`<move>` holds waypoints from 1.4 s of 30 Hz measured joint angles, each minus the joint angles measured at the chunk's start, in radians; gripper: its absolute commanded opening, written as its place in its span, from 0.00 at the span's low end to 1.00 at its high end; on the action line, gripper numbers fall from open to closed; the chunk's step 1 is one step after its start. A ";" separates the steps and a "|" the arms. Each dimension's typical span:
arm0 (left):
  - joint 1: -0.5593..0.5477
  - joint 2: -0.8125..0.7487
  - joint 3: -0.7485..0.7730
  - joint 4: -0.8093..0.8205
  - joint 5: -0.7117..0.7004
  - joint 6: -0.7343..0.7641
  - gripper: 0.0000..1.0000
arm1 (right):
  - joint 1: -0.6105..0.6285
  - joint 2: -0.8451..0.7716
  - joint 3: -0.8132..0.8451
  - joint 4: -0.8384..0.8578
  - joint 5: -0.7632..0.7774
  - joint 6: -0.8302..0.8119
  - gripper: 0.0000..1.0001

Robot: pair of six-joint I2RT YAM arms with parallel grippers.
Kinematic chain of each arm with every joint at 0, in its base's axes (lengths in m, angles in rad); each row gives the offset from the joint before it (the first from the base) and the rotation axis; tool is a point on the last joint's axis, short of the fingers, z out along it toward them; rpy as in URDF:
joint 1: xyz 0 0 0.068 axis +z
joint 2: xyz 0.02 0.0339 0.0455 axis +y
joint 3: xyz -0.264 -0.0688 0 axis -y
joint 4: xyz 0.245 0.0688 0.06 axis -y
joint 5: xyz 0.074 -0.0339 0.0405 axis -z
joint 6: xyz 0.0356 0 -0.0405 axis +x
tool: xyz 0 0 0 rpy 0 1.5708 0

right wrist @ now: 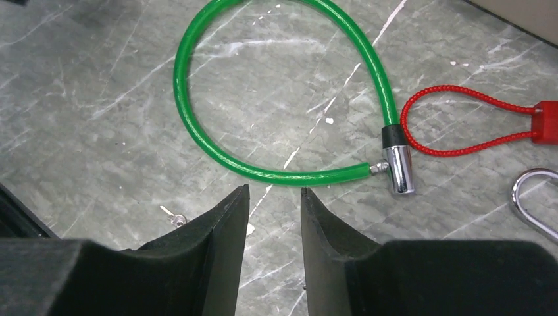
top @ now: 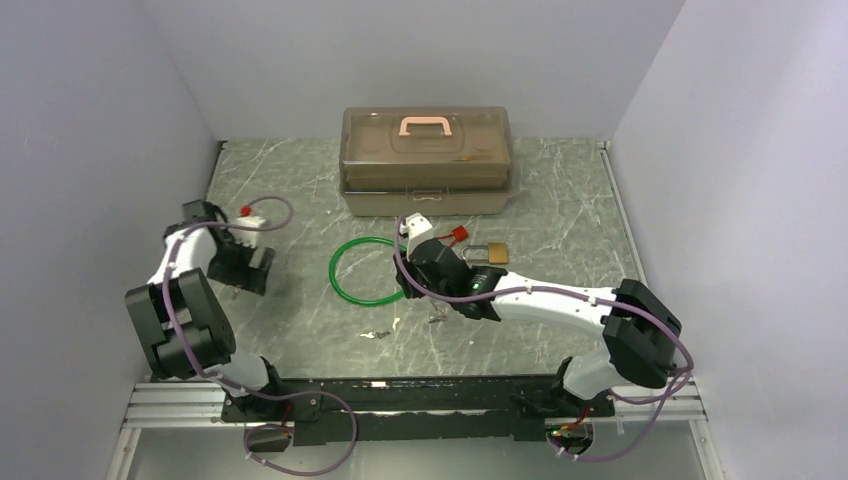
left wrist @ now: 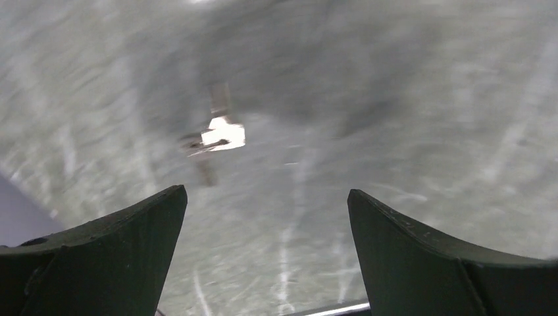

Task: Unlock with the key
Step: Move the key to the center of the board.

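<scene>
In the blurred left wrist view a small bright silver piece (left wrist: 222, 135), seemingly the key, lies flat on the table ahead of my fingers. My left gripper (left wrist: 266, 191) is open wide and holds nothing; in the top view it hovers at the table's left (top: 248, 272). The brass padlock (top: 497, 252) lies mid-table, and its steel shackle (right wrist: 536, 197) shows at the right wrist view's edge. My right gripper (right wrist: 275, 189) hangs just short of the green cable (right wrist: 197, 131), its jaws a narrow gap apart with only table between them.
The cable's silver tip (right wrist: 399, 169) and a red tag on red wire (right wrist: 546, 122) lie close to the padlock. A tan lidded box (top: 427, 160) stands at the back. Tiny metal bits (top: 378, 334) lie near the front, and another (right wrist: 174, 217) left of my right fingers.
</scene>
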State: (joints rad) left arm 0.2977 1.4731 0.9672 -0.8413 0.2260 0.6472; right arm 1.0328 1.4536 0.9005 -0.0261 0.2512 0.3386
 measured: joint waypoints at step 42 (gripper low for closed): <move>-0.074 0.100 -0.090 0.194 -0.008 0.122 0.07 | 0.010 -0.033 -0.077 0.013 -0.006 0.013 0.15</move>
State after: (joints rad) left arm 0.2237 1.5730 0.8776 -0.6476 0.2176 0.7692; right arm 1.0424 1.4204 0.8238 -0.0132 0.2451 0.3519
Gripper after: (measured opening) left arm 0.227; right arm 0.160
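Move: About 7 cm to the left of the open left hand, roughly 1 cm farther out and 5 cm lower, lies the key bunch on the board. Two neighbours lie on the board well to the right: the green cable lock, centred some 22 cm right and 5 cm ahead of this hand, and the other keys about 23 cm right and 9 cm back. From the right hand the bunch is some 39 cm left, about 1 cm ahead and 12 cm down. Sweeping left about 8 cm over the key bunch, the left hand then sinks some 4 cm and closes, easing back right, until its fingertips pinch the keys. Staying low, it carries them right towards the board's centre, gathering speed and turning some 15 degrees clockwise. The right hand dips about 2.5 cm, partly rises and drifts back, its empty fingers narrowing. ##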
